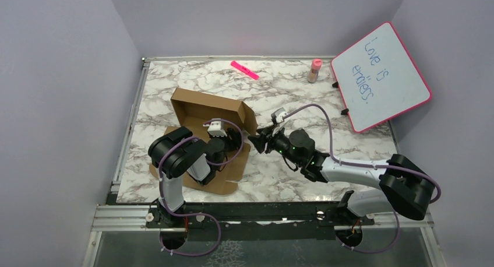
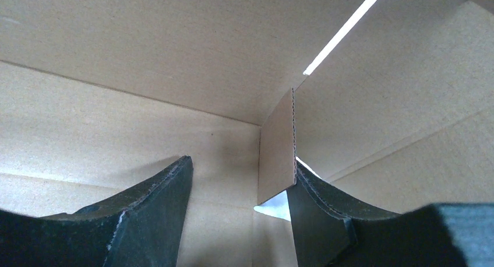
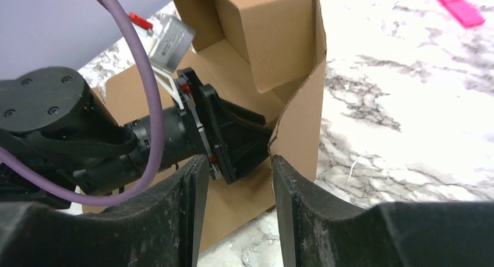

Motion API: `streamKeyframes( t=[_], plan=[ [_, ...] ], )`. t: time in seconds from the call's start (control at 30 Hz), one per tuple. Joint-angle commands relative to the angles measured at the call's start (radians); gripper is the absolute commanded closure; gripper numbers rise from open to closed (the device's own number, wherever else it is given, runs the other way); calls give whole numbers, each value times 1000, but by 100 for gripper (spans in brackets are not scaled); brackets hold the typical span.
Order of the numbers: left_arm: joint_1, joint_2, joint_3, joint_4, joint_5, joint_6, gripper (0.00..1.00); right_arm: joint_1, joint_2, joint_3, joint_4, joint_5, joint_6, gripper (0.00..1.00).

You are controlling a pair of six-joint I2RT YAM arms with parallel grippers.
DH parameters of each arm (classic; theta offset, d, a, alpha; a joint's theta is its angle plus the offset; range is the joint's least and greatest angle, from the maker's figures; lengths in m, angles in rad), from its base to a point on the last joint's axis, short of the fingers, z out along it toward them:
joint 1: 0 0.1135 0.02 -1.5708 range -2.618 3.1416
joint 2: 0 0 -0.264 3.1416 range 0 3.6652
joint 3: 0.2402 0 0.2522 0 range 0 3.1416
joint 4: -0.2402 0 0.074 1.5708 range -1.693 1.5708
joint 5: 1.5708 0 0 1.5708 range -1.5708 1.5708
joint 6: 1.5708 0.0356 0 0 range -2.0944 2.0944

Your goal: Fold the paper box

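Note:
The paper box (image 1: 204, 101) is plain brown cardboard, lying left of the table's middle with its back and right walls raised and a flat panel toward the arms. My left gripper (image 1: 230, 140) reaches inside it. In the left wrist view that gripper (image 2: 240, 168) is open, cardboard (image 2: 145, 57) fills the frame, and a small upright flap (image 2: 277, 156) stands against the right finger. My right gripper (image 1: 256, 141) is just outside the box's right wall. Its jaws (image 3: 236, 162) are open, and the wall's ragged edge (image 3: 303, 121) touches the right fingertip (image 3: 282, 179). Nothing is clamped.
A pink-framed whiteboard (image 1: 381, 77) leans at the back right. A pink bottle (image 1: 314, 70) and a flat pink strip (image 1: 244, 70) lie near the back edge. Purple walls close in the marble table (image 1: 279, 92) on three sides. The left arm's body (image 3: 70, 133) sits close to my right fingers.

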Motion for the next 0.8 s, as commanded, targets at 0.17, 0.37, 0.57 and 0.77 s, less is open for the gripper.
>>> streamKeyframes(
  t=[0.17,0.37,0.57,0.77],
  plan=[
    [-2,30,-25,-66,47,-19,40,-2,-118,-41,-38,191,-136,50],
    [-2,27,-26,-67,46,-19,40,-20,-186,-116,-5,304,-134,50],
    [-1,28,-26,-67,46,-21,39,-100,-177,-144,10,326,-77,48],
    [-2,28,-27,-67,49,-22,39,-156,50,-60,-4,177,-48,49]
  ],
)
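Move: Just off the right hand's fingertips stands the box's right side flap, its middle about 8 cm ahead, 2 cm to the left and some 8 cm lower. The left gripper is just inside it, roughly 8 cm ahead of and 5 cm left of the right hand, 13 cm down; the box's far wall is about 16 cm ahead and 14 cm left. From the left hand the flap is about 4 cm right, 2 cm ahead and 4 cm up. Backing off the flap's near edge, the right hand swings about 10 cm to the right, first lifting some 2 cm, then sinking about 5 cm from that height and curving some 5 cm forward at the outer side of the flap. It turns some 25 degrees clockwise, fingers staying half open. The left hand keeps still inside the box, the small corner tab at its fingers. ##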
